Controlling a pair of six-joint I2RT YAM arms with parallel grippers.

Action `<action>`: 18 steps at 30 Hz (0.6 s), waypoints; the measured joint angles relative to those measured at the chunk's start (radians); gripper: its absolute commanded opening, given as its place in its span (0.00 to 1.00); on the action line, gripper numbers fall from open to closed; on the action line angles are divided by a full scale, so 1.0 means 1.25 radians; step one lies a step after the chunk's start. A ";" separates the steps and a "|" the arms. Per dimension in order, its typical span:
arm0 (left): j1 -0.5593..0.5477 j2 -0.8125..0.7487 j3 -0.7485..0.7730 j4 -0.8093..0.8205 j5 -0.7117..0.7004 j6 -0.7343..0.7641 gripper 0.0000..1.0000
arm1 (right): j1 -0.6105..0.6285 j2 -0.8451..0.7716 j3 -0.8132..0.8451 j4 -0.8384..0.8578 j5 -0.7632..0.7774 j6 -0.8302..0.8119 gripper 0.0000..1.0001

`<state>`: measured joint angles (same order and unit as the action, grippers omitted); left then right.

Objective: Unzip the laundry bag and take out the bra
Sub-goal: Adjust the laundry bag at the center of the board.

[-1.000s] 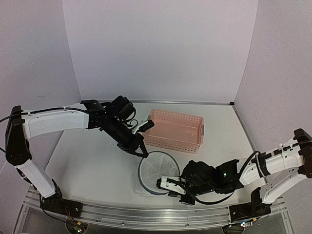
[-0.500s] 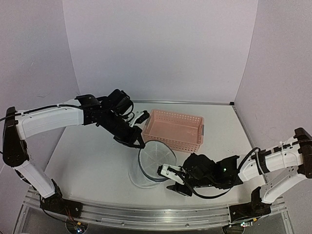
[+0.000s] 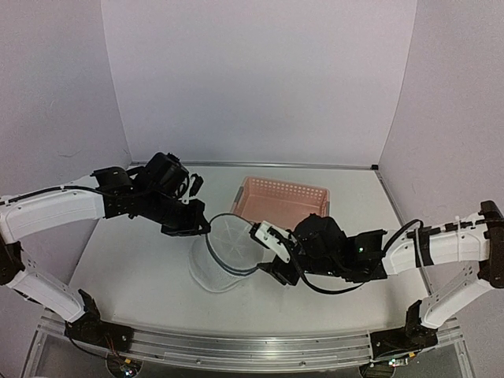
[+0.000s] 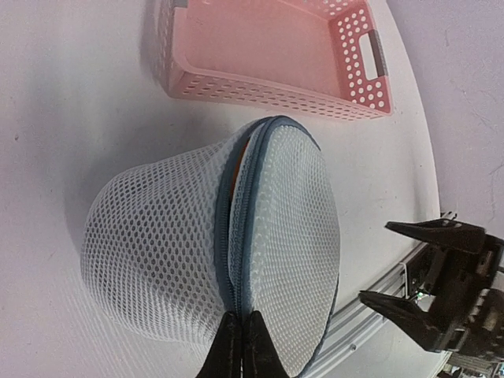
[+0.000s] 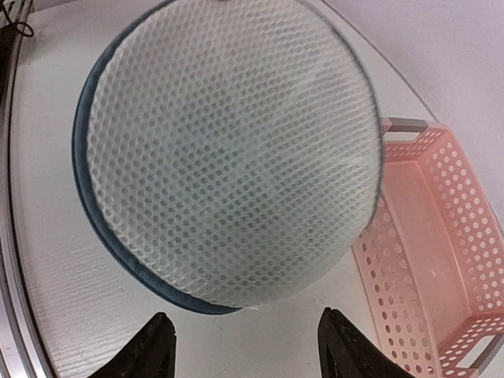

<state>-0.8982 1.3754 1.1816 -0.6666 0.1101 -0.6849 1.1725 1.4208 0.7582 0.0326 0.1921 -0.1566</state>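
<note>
The laundry bag (image 3: 219,260), white mesh with a dark rim, lies tipped with its round lid (image 5: 228,150) turned toward my right gripper. My left gripper (image 3: 201,227) is shut on the bag's zip seam (image 4: 236,236) at the rim; its fingertips (image 4: 241,346) are pressed together there. A thin orange sliver (image 4: 239,157), apparently the bra, shows through a gap between lid and body; the rest is hidden in the mesh. My right gripper (image 5: 246,335) stands open just short of the lid, holding nothing, and also shows in the left wrist view (image 4: 378,262).
A pink perforated basket (image 3: 287,206) stands right behind the bag, close to the right arm. The table's metal front rail (image 3: 236,346) runs along the near edge. White walls close in the back and sides.
My left gripper has pulled the bag's rim up and to the left, tipping the bag over. The right gripper has let go, opened, and moved away from the front edge.
</note>
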 measured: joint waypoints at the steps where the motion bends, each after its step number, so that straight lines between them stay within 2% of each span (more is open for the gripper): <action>1: 0.000 -0.016 -0.028 0.018 -0.009 -0.027 0.00 | 0.000 -0.001 0.017 -0.002 0.012 0.000 0.63; 7: 0.000 -0.075 -0.124 0.110 -0.054 -0.149 0.00 | -0.001 -0.024 0.080 -0.007 0.046 -0.003 0.62; 13: -0.001 -0.121 -0.174 0.179 -0.097 -0.236 0.00 | 0.002 -0.031 0.120 0.022 -0.024 -0.032 0.61; 18: -0.002 -0.152 -0.201 0.213 -0.126 -0.291 0.00 | 0.025 -0.031 0.079 0.121 -0.064 -0.114 0.61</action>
<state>-0.9005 1.1854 0.9298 -0.4004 -0.0479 -1.0481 1.2037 1.3823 0.8574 0.1844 0.1123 -0.2989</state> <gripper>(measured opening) 0.018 0.608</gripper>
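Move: My left fingers still pinch the rim of the laundry bag, whose middle lies about 6 cm to their right, 2 cm back and 9 cm below. From my open, empty right hand the bag's middle is some 8 cm to the left, 2 cm ahead and slightly lower. The pink basket stands about 20 cm ahead and 23 cm to the right of my left hand, well below it. I raise my right hand about 9 cm beside the bag's rim, shifting left as I go and easing back at the end; its fingers stay open and their tips lift a little. My left hand keeps its pinch on the rim, draws the bag a little to the left and turns counter-clockwise some 20 degrees, its fingers swinging up towards level. ##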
